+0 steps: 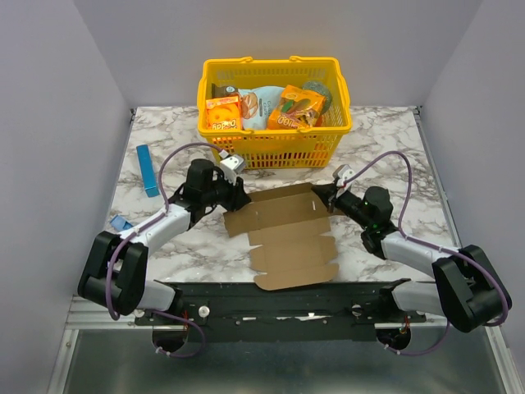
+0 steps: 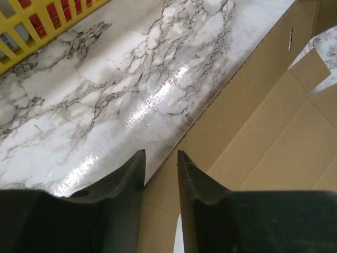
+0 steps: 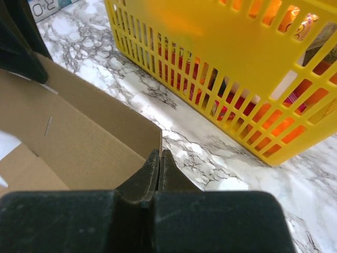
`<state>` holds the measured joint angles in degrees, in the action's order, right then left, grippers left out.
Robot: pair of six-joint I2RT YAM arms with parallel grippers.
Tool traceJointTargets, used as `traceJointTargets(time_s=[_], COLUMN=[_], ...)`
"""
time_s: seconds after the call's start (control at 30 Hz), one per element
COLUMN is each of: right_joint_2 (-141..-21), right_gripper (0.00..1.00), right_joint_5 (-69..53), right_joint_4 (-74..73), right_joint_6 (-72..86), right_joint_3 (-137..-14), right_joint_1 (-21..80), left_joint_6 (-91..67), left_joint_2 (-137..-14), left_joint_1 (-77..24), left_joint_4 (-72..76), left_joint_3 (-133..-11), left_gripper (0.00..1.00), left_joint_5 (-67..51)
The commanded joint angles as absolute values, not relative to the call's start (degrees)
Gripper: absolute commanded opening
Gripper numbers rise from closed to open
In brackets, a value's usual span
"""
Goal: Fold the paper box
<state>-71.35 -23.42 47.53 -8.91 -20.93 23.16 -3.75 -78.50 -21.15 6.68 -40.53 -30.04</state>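
Note:
The paper box (image 1: 287,238) lies as a flat brown notched sheet in the middle of the table, its far strip tilted up. My left gripper (image 1: 239,197) is at the sheet's far left corner. In the left wrist view its jaws (image 2: 159,158) stand a little apart, with the edge of the paper box (image 2: 263,132) running between them and a gap on each side. My right gripper (image 1: 322,195) is at the far right corner. In the right wrist view it (image 3: 160,155) is shut on the end of the raised flap of the paper box (image 3: 79,142).
A yellow basket (image 1: 275,139) holding orange snack boxes (image 1: 223,113) stands just behind the sheet, close to both grippers (image 3: 237,79). A slim blue box (image 1: 148,170) lies at the left, with a small blue item (image 1: 120,222) nearer the left edge. Grey walls enclose the table.

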Motion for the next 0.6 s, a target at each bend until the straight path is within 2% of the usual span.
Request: traceJointTargets(time_s=[0.0,0.07,0.1,0.2,0.23,0.33,0.47,0.57], right_joint_2=[-71.7,-71.7,-71.7,-70.2,-69.4,-65.2,-59.9,-56.6], right_gripper=[0.04,0.05,0.06,0.21,0.38,0.75,0.77,0.77], right_joint_5=[-22.1,-21.8,-21.0,-16.9,-15.6,-5.6,-0.7,3.1], right_joint_4=[51.1,51.2,51.2,50.4,49.8,44.8,22.4,11.0], right_joint_6=[-9.1,-9.0,-8.8,-6.9,-5.4,-0.2,6.8,16.3], right_joint_3=[-20.8,-20.8,-20.7,-20.9,-21.2,-23.7,-31.7,-35.4], right_joint_1=[23.3,23.3,23.4,23.4,23.4,23.4,23.4,23.4], left_joint_6=[-2.3,-1.6,-1.1,3.1,3.9,6.8,9.5,12.4], left_joint_2=[-77.3,-77.3,-77.2,-75.5,-74.9,-72.8,-69.1,-67.9], left_joint_1=[-23.5,-24.4,-25.0,-29.1,-30.1,-33.2,-36.4,-38.8], left_joint_4=[4.1,3.8,3.3,2.3,2.5,3.6,6.5,7.8], left_joint_3=[-42.0,-42.3,-42.4,-42.3,-41.8,-40.6,-38.8,-38.3], left_gripper=[0.28,0.21,0.12,0.03,0.02,0.00,0.00,0.00], left_joint_5=[-27.5,-26.1,-25.0,-18.0,-14.4,-9.3,-1.3,1.7])
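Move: The left hand's half-open fingers already straddle the cardboard edge. The raised far wall's left corner lies about 2 cm back, 2 cm right and 2 cm below, the box's middle panel about 11 cm back, 14 cm right and 8 cm lower, and the yellow basket some 22 cm ahead, 9 cm right. The right hand already pinches the wall's right end at its fingertips; from it, the left corner is about 19 cm left and 4 cm back, the basket about 20 cm ahead, 13 cm left. The left fingers shut on the box wall's left corner, drawing back about 2 cm and to the right as much, first dipping a centimetre, then rising about 3.5 cm while rolling some 20 degrees. Meanwhile the right fingers open and let go of the wall's right end, and that hand lifts away, up about 6.5 cm, right 4 and slightly forward, swinging clockwise. ##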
